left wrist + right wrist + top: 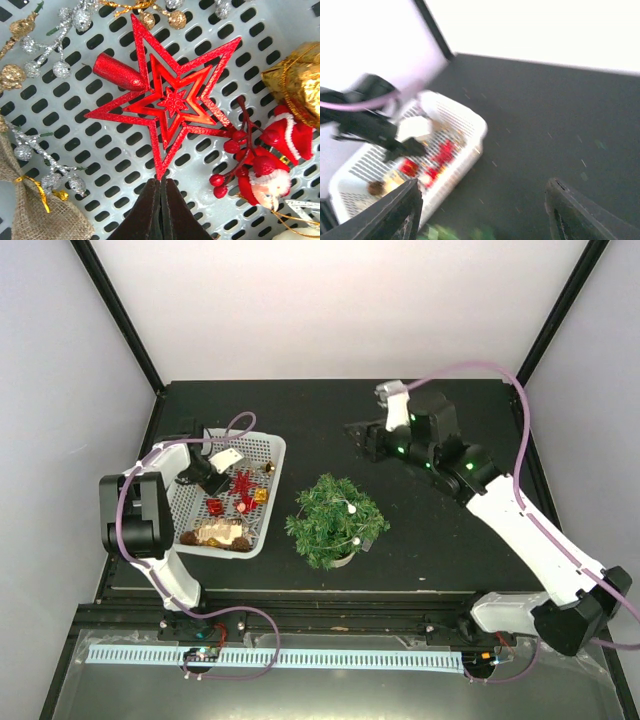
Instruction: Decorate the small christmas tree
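Note:
The small christmas tree (335, 515) stands upright in its cream pot (344, 559) at the middle of the black table, with a few pale balls on it. A glittery red star (172, 102) lies flat in the white basket (100, 150). My left gripper (161, 181) is down in the basket (262, 445) with its fingers pressed together, and the star's lowest point ends in the seam between them. My right gripper (358, 438) hovers behind the tree, open and holding nothing. In the blurred right wrist view, the right gripper (484, 185) shows mostly bare table between its fingers.
Around the star lie a Santa figure (270, 175), a red berry sprig (232, 150), a gold wrapped ornament (300, 80), silver bead sprigs (50, 60) and a burlap sack (35, 210). The basket (470, 125) sits left of the tree. White walls enclose the table.

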Robot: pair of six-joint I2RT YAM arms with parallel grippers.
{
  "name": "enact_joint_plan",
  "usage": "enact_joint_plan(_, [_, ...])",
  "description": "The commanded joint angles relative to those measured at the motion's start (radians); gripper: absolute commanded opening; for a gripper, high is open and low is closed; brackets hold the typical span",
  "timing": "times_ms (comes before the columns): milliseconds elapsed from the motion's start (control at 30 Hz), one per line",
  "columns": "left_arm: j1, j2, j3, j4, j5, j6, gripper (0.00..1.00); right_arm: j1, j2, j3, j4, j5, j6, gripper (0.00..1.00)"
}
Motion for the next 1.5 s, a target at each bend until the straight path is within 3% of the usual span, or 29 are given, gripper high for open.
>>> enact_joint_plan(0, [0.025, -0.008, 0.01, -0.024, 0.109, -0.044, 0.02, 0.138, 0.119, 0.267, -0.118, 0.094, -0.097, 0.68])
enact_joint_plan(200, [0.052, -0.015, 0.028, -0.024, 0.174, -0.115, 0.02, 0.263, 0.352, 0.564, -0.259, 0.095, -0.102, 0.68])
enact_joint_plan(333, [0.043, 0.014, 0.07, -0.006, 0.149, -0.213, 0.14, 0.266, 0.389, 0.608, -0.278, 0.133, -0.071, 0.68])
enact_joint_plan(633, [-0.038, 0.086, 0.18, -0.032, 0.033, -0.402, 0.26, 0.255, 0.355, 0.53, -0.264, 0.221, -0.039, 0.69])
enact_joint_plan(1033, [-0.088, 0.211, 0.303, -0.119, -0.202, -0.589, 0.2, 0.189, 0.227, 0.324, -0.164, 0.191, -0.024, 0.7])
enact_joint_plan(1467, [-0.104, 0.233, 0.346, -0.15, -0.128, -0.71, 0.27, 0.171, 0.173, 0.208, -0.108, 0.164, -0.026, 0.7])
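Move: The red star lies flat in the basket, its middle about 4 cm ahead of the left hand, 3 cm right and 3 cm below; its red cone is 6 cm ahead, 1 cm right. At the same depth, the burlap bag is 4 cm ahead and 5 cm left, the Santa 2 cm back and 5 cm right. From the right hand the star is some 31 cm left, 5 cm ahead and 30 cm below. Left hand arcs 5 cm forward towards the cone, part-opening, turning 30 degrees counter-clockwise; right swings left, half back. ##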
